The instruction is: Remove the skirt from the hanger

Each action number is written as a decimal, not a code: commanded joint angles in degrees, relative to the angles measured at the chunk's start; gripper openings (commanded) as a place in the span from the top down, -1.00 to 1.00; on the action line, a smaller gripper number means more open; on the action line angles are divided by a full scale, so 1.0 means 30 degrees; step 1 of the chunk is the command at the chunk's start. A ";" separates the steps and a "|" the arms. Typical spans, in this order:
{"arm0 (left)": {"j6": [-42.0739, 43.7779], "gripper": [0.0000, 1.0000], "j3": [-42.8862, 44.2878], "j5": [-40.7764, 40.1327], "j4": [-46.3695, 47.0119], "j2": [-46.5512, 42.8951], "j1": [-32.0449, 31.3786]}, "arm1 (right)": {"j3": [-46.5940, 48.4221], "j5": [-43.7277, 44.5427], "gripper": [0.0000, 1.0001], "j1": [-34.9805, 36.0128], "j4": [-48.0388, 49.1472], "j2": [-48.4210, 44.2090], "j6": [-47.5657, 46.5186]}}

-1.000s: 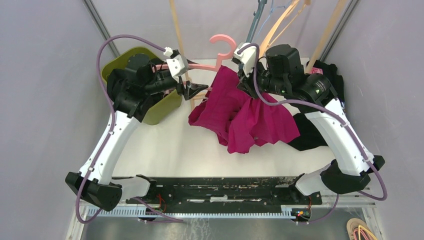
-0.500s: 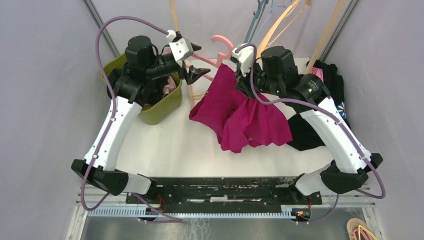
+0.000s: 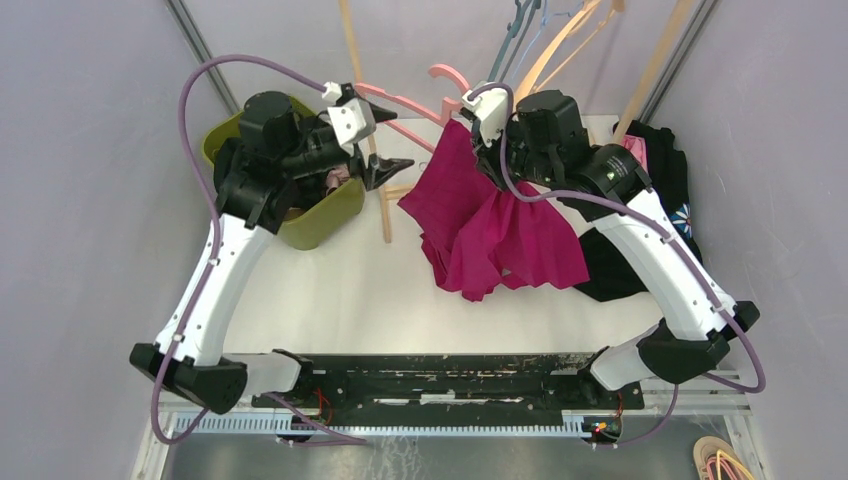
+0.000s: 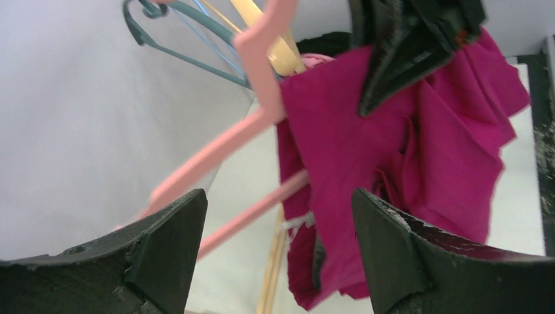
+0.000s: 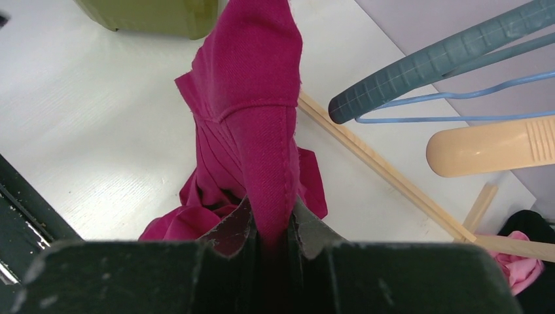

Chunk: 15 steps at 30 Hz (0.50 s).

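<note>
The magenta skirt (image 3: 490, 225) hangs bunched from my right gripper (image 3: 487, 138), which is shut on a fold of its waistband (image 5: 262, 131); its lower part hangs free above the white table. The pink hanger (image 3: 400, 103) slants up at the back, one end still at the skirt's top. My left gripper (image 3: 390, 142) is open just left of the skirt, with the hanger's arms (image 4: 216, 154) a little beyond its jaws, nothing pinched. In the left wrist view the skirt (image 4: 366, 163) fills the right half. The right wrist view shows my right gripper (image 5: 270, 226) clamping the fabric.
An olive bin (image 3: 320, 215) with clothes stands under the left arm. A wooden rod (image 3: 383, 215) lies beside it. Teal, blue and beige hangers (image 3: 530, 40) hang at the back. Dark clothes (image 3: 640, 260) are piled at the right.
The left gripper rose off the hanger area and opened slightly wider. The pink hanger tipped up and slightly rightward. The right gripper kept its hold and drew the skirt a little back.
</note>
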 commanded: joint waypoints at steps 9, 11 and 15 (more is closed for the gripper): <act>-0.1587 -0.75 -0.4924 0.2148 0.1685 -0.2637 -0.0099 | 0.1815 -0.0212 0.99 0.0005 0.1818 -0.0532 -0.0056; -0.2091 -0.75 -0.5396 0.2469 0.2266 -0.2618 -0.0114 | 0.1831 -0.0244 0.99 0.0010 0.1745 -0.0692 -0.0141; -0.3163 -0.74 -0.6720 0.2613 0.3975 -0.2523 -0.0112 | 0.1900 -0.0416 0.99 0.0011 0.1674 -0.0939 -0.0060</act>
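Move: The skirt's free left edge, hanging from the pink hanger, lies about 7 cm to the right of the open left gripper, 5 cm nearer the base and some 12 cm lower. From that hand, the pink hanger's middle is about 8 cm right, 3 cm ahead and roughly level, and the right gripper about 18 cm right, 1 cm back and 7 cm lower. From the right gripper, which already grips the skirt, this edge is about 11 cm left, 5 cm back and 5 cm below. The left hand sinks some 7 cm, drawing back about 3.5 cm early on and then going nearly straight down, from beside the pink hanger towards the skirt's free left edge, its wrist rolling about 10 degrees and its fingers staying wide open and pointing across to the right. They come to either side of the edge, short of it with no contact to be seen, while the right gripper keeps its pinch on the bunched skirt and holds nearly still. ##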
